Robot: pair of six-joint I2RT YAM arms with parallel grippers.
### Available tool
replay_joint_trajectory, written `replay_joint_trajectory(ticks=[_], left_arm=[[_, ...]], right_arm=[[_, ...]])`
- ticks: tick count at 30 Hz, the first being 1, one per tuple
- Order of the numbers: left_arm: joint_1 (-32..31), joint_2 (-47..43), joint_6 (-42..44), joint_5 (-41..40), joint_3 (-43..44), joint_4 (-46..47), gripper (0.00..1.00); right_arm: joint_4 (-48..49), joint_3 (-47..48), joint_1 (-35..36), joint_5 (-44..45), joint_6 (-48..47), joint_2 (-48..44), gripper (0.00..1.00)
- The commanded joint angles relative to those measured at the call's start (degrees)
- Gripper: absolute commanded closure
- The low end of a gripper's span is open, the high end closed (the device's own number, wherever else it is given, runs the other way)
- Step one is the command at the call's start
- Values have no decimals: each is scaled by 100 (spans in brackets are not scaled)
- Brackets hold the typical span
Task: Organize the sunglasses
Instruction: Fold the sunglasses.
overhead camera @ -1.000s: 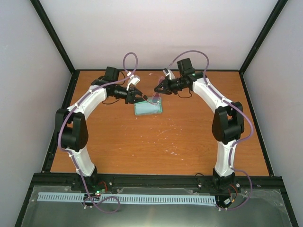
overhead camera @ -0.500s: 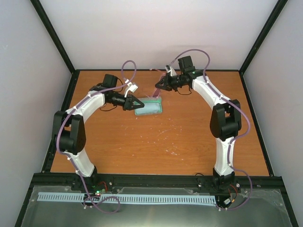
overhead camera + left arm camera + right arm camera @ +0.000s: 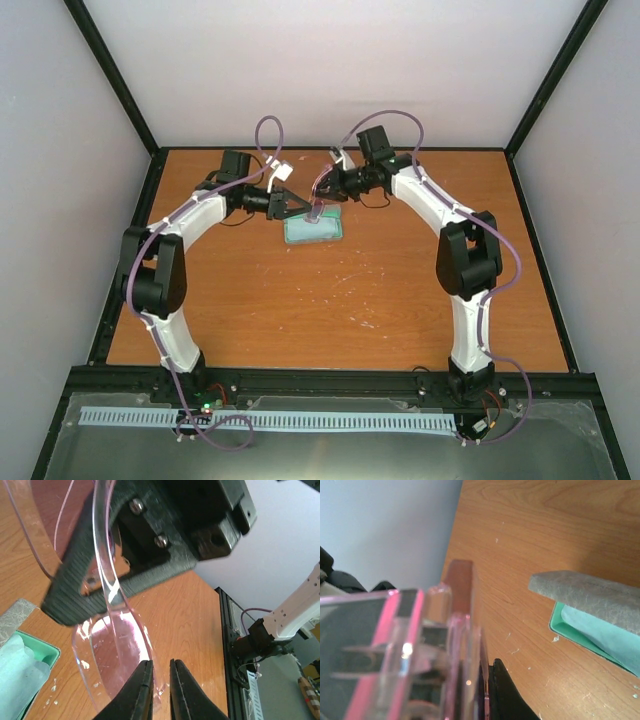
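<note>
The sunglasses [image 3: 315, 209], with a translucent pink frame, hang in the air just above the far edge of the open case [image 3: 313, 230]. My right gripper [image 3: 323, 192] is shut on them from the right; in the right wrist view the pink frame [image 3: 455, 630] presses against its black finger [image 3: 504, 690]. My left gripper [image 3: 298, 207] comes in from the left. In the left wrist view its fingers [image 3: 142, 690] are almost together with nothing between them, in front of the near lens [image 3: 115, 645], under the right gripper [image 3: 150, 535].
The grey case with teal lining [image 3: 37, 647] lies open on the wooden table [image 3: 330, 300], a light blue-grey cloth [image 3: 17, 667] inside. Its grey lid [image 3: 592, 592] and lining [image 3: 570, 625] show in the right wrist view. The back wall is close behind.
My right gripper has carried the sunglasses left and down towards the case. My left gripper, slightly more open half a second ago, has moved in a little but has not gripped the lens rim.
</note>
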Motion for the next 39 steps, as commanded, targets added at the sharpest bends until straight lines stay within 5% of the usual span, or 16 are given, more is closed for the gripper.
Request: replay_joint_trajectory(ticks=[1,12,26,39], left_arm=[[-10,269,-672,74,208,839,87],[404,-37,-412,-568,288,565,84],[486,1079,-1467,-167,2282,1215,85],[-212,356,-1616,4,901,1610,85]], right_arm=[[129,-324,89,-336,-5,-304,97],[-551,-1003,-139,-204,-470,-656,97],[-1026,-806,129,-291,-768,-220,97],[-588,-198,130,-78,-313,142,97]])
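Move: The sunglasses are held in the right fingers, their middle about at that hand and some 1 cm back. They lie roughly 3 cm ahead and 4 cm to the right of the left hand, about 1 cm higher. The open case with its cloth sits about 18 cm below both hands, 1 cm back and 2 cm right of the left one; its raised grey lid stands 4 cm farther out than the case's middle. The sunglasses stay pinched in the right fingers, which draw them back about 6 cm and down 5 cm over the case, then ease slightly forward again. Meanwhile the left hand, fingers nearly shut, dips, sweeps forward and up past the frame to about 11 cm out, then comes partly back, rightward and down. ##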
